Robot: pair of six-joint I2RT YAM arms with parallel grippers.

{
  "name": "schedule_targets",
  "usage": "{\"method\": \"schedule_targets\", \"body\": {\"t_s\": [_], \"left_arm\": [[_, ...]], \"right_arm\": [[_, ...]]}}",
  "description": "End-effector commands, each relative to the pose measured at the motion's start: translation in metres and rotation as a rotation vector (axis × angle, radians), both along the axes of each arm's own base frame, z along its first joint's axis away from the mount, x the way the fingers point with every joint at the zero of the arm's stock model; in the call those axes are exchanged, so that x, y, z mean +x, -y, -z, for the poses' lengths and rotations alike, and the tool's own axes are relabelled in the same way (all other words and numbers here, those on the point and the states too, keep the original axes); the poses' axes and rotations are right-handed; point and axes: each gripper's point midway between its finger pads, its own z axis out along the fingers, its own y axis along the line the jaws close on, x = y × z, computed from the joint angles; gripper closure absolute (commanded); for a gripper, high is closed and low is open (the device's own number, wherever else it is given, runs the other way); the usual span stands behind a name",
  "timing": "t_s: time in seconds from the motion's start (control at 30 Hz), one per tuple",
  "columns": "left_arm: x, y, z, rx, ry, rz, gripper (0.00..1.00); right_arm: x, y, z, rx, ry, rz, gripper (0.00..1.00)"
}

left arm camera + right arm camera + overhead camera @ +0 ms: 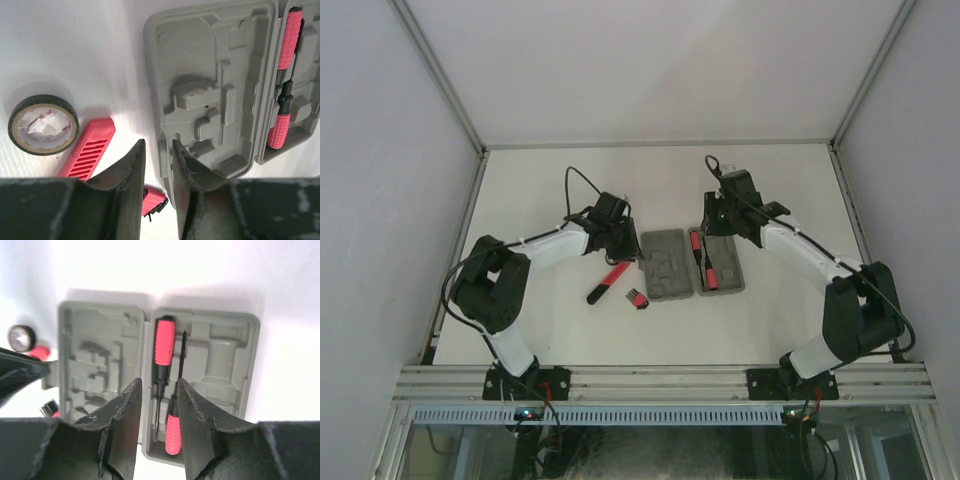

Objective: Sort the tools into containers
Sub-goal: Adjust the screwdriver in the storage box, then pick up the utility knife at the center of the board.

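The grey case lies open in the middle of the table. Its left half holds nothing. Its right half holds two red-handled screwdrivers, lying head to tail. A longer red-black tool and the hex key set lie on the table left of the case, with a black ring beside them. My left gripper hovers open by the case's left edge, holding nothing. My right gripper is open above the screwdrivers, holding nothing.
White walls with metal rails enclose the white table on three sides. The left gripper's fingers show at the left edge of the right wrist view, close to the case.
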Motion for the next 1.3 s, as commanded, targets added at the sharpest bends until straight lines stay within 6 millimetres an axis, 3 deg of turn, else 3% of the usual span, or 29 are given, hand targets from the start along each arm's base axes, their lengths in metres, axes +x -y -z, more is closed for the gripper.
{"method": "schedule_targets", "body": {"t_s": [0.0, 0.1, 0.3, 0.5, 0.77, 0.9, 1.1, 1.27], "left_arm": [[0.023, 0.003, -0.037, -0.012, 0.126, 0.031, 0.65], [0.026, -0.003, -0.049, 0.009, 0.166, 0.038, 0.59], [0.034, -0.023, -0.078, 0.113, 0.273, 0.054, 0.54], [0.036, -0.061, -0.107, 0.258, 0.375, -0.011, 0.5], [0.032, -0.112, -0.153, 0.373, 0.535, -0.173, 0.42], [0.026, -0.131, -0.166, 0.396, 0.573, -0.242, 0.38], [0.01, -0.159, -0.184, 0.409, 0.662, -0.347, 0.27], [0.002, -0.169, -0.177, 0.372, 0.669, -0.377, 0.21]], "right_arm": [[0.012, 0.0, -0.043, 0.064, 0.172, 0.017, 0.65], [0.006, 0.006, -0.053, 0.086, 0.212, 0.019, 0.64], [-0.005, 0.013, -0.074, 0.162, 0.28, 0.012, 0.5], [-0.01, 0.02, -0.093, 0.237, 0.341, 0.01, 0.43], [-0.016, 0.033, -0.115, 0.329, 0.449, 0.042, 0.24], [-0.016, 0.046, -0.127, 0.347, 0.529, 0.11, 0.13], [-0.011, 0.063, -0.125, 0.325, 0.55, 0.209, 0.08], [-0.007, 0.07, -0.111, 0.311, 0.514, 0.241, 0.06]]}}
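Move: The right hand hangs empty above the open storage box: the red screwdriver with its handle at the far end lies about 5 cm back, 3 cm left and 8 cm below, the second screwdriver 7 cm back. The left hand's fingers sit astride the box's left edge by its latch, the box's middle 13 cm right, that first screwdriver 14 cm right. Level with the left hand, the tape roll lies 7 cm left, the knife 6 cm nearer than the tape. Both opening hands rise from the box, the left about 18 cm and leftward, the right 10 and rightward. ##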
